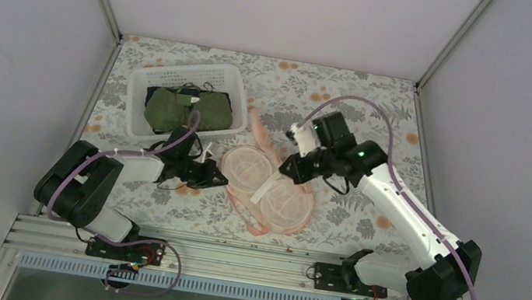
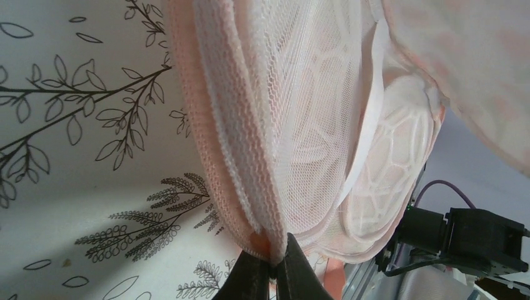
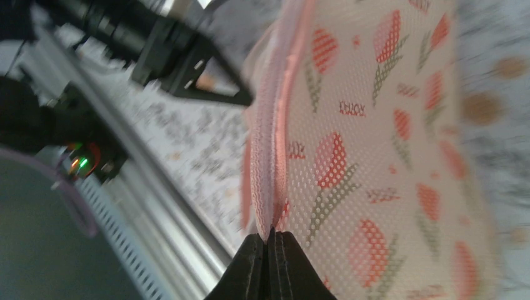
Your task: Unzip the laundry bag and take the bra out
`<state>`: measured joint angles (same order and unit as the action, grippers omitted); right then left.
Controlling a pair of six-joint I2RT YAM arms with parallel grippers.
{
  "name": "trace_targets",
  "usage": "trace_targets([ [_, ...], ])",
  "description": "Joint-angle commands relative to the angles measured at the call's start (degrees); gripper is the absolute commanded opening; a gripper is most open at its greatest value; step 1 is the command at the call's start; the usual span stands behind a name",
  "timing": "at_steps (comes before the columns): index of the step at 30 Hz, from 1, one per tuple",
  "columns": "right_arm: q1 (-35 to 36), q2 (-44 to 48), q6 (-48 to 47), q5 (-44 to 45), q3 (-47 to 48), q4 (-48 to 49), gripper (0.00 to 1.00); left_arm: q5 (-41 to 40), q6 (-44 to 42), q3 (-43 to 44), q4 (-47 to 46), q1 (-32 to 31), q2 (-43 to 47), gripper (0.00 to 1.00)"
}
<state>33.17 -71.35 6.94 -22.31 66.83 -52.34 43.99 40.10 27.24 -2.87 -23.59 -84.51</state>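
Observation:
The peach-pink laundry bag (image 1: 266, 191) lies in the middle of the table, spread apart so its white mesh inside shows. My left gripper (image 1: 221, 179) is shut on the bag's left rim; in the left wrist view the left gripper (image 2: 273, 267) pinches the pink knitted edging of the bag (image 2: 300, 125). My right gripper (image 1: 290, 166) holds the bag's upper flap lifted at the right. In the right wrist view the right gripper (image 3: 270, 240) is shut on the pink zip edging of the printed bag (image 3: 387, 156). The olive-green bra (image 1: 188, 110) lies in the white basket, apart from both grippers.
The white slotted basket (image 1: 137, 93) stands at the back left, with dark navy cloth (image 1: 156, 92) under the bra. A metal rail (image 1: 232, 259) runs along the table's near edge. Grey walls close in both sides. The right arm's base (image 2: 475, 240) shows in the left wrist view.

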Motion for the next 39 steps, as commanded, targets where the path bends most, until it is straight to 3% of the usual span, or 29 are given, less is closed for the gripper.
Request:
trace_targets([
  [1,6.00,2.18,2.87,-8.74,-4.85,-0.79,0.04,-1.01,-2.17,1.14,0.66,1.13,-0.40,0.02],
  [5,11.10,2.00,4.07,-11.83,-9.25,0.28,0.04,-1.52,-3.30,1.14,1.66,1.94,0.12,0.02],
  [14,22.72,-5.62,1.73,-10.11,-12.12,-1.51,0.04,-2.19,-4.23,1.15,2.68,3.02,1.33,0.02],
  [21,23.43,-9.49,2.69,-6.19,-11.67,-1.11,0.08,-2.33,-4.25,0.97,3.13,3.29,1.85,0.02],
  [24,23.44,-9.09,3.07,-4.87,-10.74,-0.94,0.28,-2.92,-3.94,1.20,4.22,3.69,2.44,0.07],
  [25,23.44,-8.77,3.14,-4.49,-9.95,-0.61,0.46,-3.44,-3.95,1.35,5.18,3.78,2.64,0.16],
  [26,23.50,-8.39,3.19,-3.91,-9.41,-0.34,0.58,-4.17,-3.97,1.50,6.31,4.02,2.95,0.27],
  [28,23.24,-7.42,3.69,-1.32,-7.43,0.37,0.74,-6.16,-4.26,1.45,8.50,4.49,3.82,0.51],
  [31,21.19,-6.23,4.68,1.47,-5.08,2.21,0.95,-8.01,-4.41,0.56,12.55,6.19,5.76,0.60],
  [32,19.78,-5.75,5.10,2.23,-4.44,3.16,0.99,-8.68,-4.41,0.21,13.66,6.83,6.72,0.62],
  [39,7.11,0.37,7.08,6.21,-2.93,16.69,1.00,-10.89,-5.66,-0.74,20.48,12.81,14.72,0.74],
])
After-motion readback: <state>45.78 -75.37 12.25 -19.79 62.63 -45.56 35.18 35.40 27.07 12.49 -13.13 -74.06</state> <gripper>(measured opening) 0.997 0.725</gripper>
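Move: The laundry bag lies open on the table, its lid edge already held up in the right hand. The bag body's middle is roughly 1 cm back, 5 cm left and 19 cm below that hand; its near end is some 12 cm back and 3 cm left. From the left hand, pinching the bag's left rim, the body's middle is 11 cm right and 1 cm back, the peach strap 6 cm right and 8 cm back, and the basket with the green bra 13 cm left and 20 cm ahead. Back towards the base, down and a little left, the right hand swings the lid over the bag body, about 15 cm back and 11 down, then opens at its near end and retreats forward and up. Meanwhile the left hand keeps its pinch on the rim, easing it left a centimetre or two, then opens and withdraws left, some 7 cm in all. ##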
